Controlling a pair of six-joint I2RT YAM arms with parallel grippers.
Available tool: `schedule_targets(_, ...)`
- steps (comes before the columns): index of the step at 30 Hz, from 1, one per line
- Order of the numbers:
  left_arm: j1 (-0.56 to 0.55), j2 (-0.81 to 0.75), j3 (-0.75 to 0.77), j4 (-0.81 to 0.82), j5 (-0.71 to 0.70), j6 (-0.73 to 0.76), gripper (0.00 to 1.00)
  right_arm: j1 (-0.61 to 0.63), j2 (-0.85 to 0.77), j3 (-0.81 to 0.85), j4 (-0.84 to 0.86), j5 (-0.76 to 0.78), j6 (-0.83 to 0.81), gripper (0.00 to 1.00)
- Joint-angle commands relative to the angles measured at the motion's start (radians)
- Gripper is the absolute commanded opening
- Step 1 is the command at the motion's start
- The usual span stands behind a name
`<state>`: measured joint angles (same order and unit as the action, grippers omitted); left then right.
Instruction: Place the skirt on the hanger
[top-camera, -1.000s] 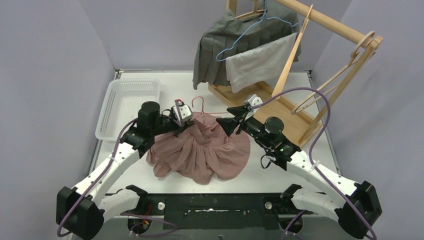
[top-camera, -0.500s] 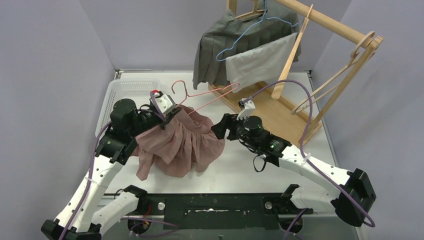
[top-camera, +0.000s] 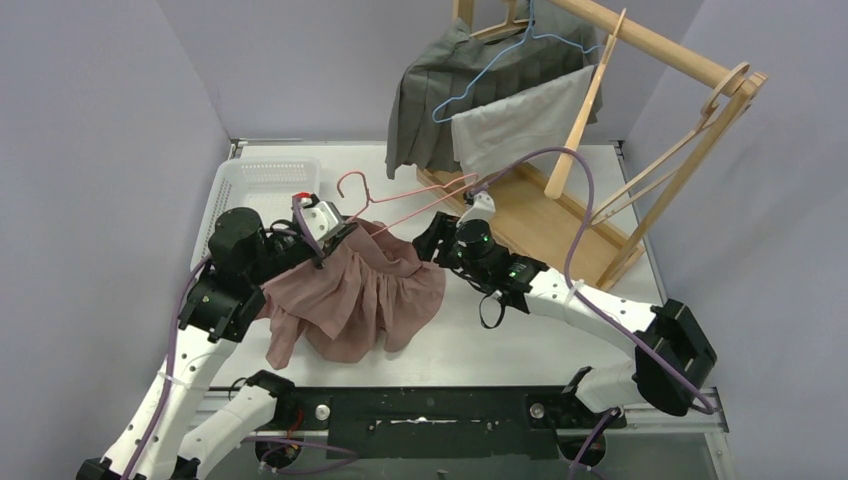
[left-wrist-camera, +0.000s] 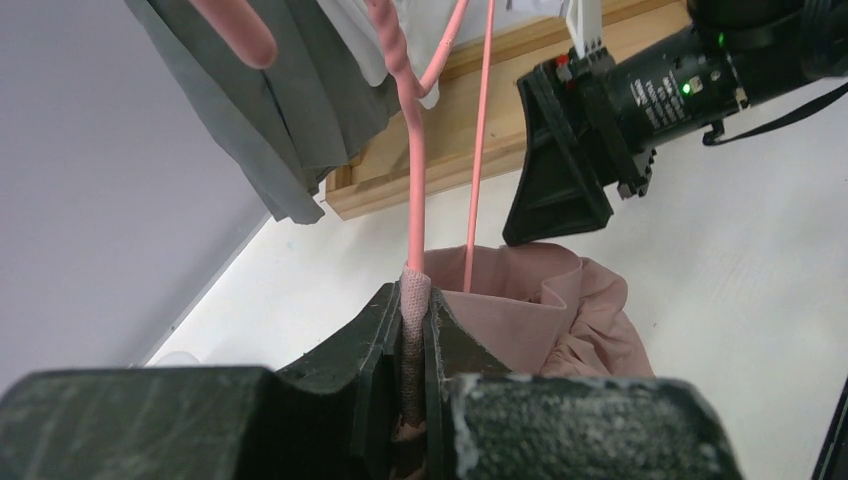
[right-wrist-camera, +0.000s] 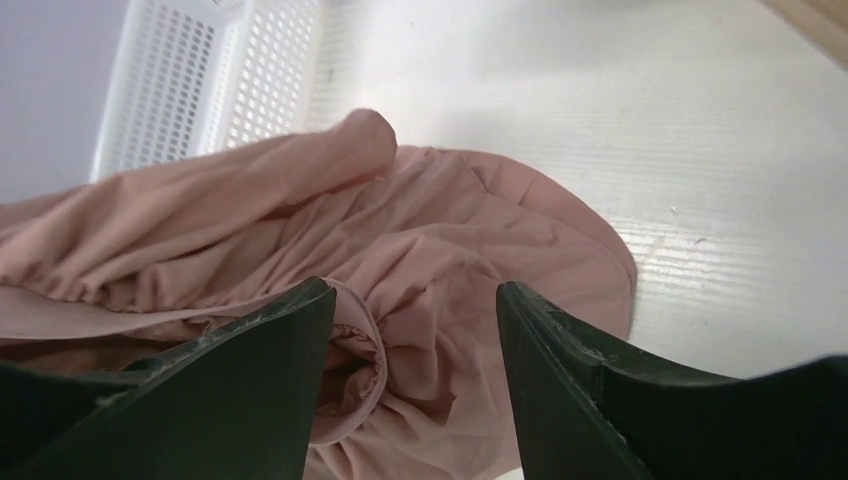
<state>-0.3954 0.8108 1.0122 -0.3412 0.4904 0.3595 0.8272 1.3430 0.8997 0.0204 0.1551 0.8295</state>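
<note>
A pink skirt (top-camera: 352, 295) hangs partly lifted at centre left, its lower folds on the table. A thin pink wire hanger (top-camera: 400, 203) sticks up and to the right from its waistband. My left gripper (top-camera: 330, 237) is shut on the skirt's waistband together with the hanger wire (left-wrist-camera: 413, 235). My right gripper (top-camera: 432, 240) is open, just right of the skirt's upper edge. In the right wrist view its fingertips (right-wrist-camera: 300, 310) straddle folds of the skirt (right-wrist-camera: 450, 260), not closed on them.
A white perforated basket (top-camera: 252, 200) stands at the back left, behind the left arm. A wooden rack (top-camera: 640, 150) at the back right carries a grey pleated skirt (top-camera: 430, 100), a light grey cloth (top-camera: 520, 120), a blue hanger and wooden hangers.
My left gripper has lifted the skirt and hanger and pulled them to the left. My right gripper has followed leftward toward the skirt's upper edge, still open.
</note>
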Motion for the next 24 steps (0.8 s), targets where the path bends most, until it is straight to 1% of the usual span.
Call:
schedule_targets(1,0.007,-0.018,0.039,0.059,-0.004,0.002,0.00,0.032,0.049,0.031,0.058,-0.034,-0.055,0.61)
schedule_targets(6,0.009,-0.024,0.038,0.046,-0.018,0.003,0.00,0.051,0.067,0.027,0.050,-0.056,-0.064,0.60)
schedule_targets(7,0.009,-0.026,0.037,0.041,-0.018,0.003,0.00,0.052,0.063,0.022,0.048,-0.048,-0.064,0.57)
schedule_targets(8,0.009,-0.028,0.037,0.038,-0.018,0.002,0.00,0.051,0.062,0.019,0.039,-0.035,-0.062,0.52)
schedule_targets(10,0.009,-0.036,0.037,0.028,-0.018,0.009,0.00,0.052,0.061,0.031,-0.004,0.000,-0.058,0.35)
schedule_targets(12,0.009,-0.043,0.039,-0.002,-0.053,0.031,0.00,0.052,0.061,0.058,-0.115,0.094,-0.040,0.19)
schedule_targets(13,0.009,-0.048,0.045,-0.030,-0.073,0.064,0.00,0.049,0.058,0.075,-0.181,0.147,-0.019,0.15)
schedule_targets(14,0.009,-0.055,0.056,-0.084,-0.090,0.123,0.00,0.046,0.050,0.087,-0.245,0.203,0.006,0.12)
schedule_targets(15,0.009,-0.062,0.073,-0.134,-0.115,0.218,0.00,0.038,0.036,0.092,-0.297,0.248,0.029,0.11)
schedule_targets(17,0.009,-0.081,0.078,-0.175,-0.181,0.329,0.00,0.009,-0.005,0.081,-0.378,0.301,0.084,0.10)
schedule_targets(19,0.009,-0.089,0.082,-0.248,-0.175,0.425,0.00,-0.025,-0.053,0.071,-0.440,0.341,0.114,0.08)
schedule_targets(24,0.009,-0.066,0.108,-0.430,-0.129,0.486,0.00,-0.099,-0.134,0.092,-0.590,0.417,0.142,0.07)
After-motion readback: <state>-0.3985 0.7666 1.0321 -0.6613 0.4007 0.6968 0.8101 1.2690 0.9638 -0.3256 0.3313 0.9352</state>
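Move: The open right gripper aims for the free end of the skirt's waistband, about 2 cm back, 2 cm to its left and 4 cm below. The hanger's free end hangs some 12 cm above the right gripper, about 5 cm ahead and 8 cm to its right. From the left gripper, which already grips hanger and waistband together, that waistband end lies about 10 cm right, 2 cm ahead and 17 cm down; the hanger's free end is 19 cm right, 8 cm ahead and 3 cm lower. Dip the right gripper about 4 cm, slightly back and left, onto the free end of the waistband and shut the fingers on it; then draw it some 8 cm to the right, rising at the end and turning clockwise. Meanwhile keep the left grip, shift left and sink about 5 cm, rolling some 20 degrees left side up so the hanger's free end swings down towards the right gripper. ##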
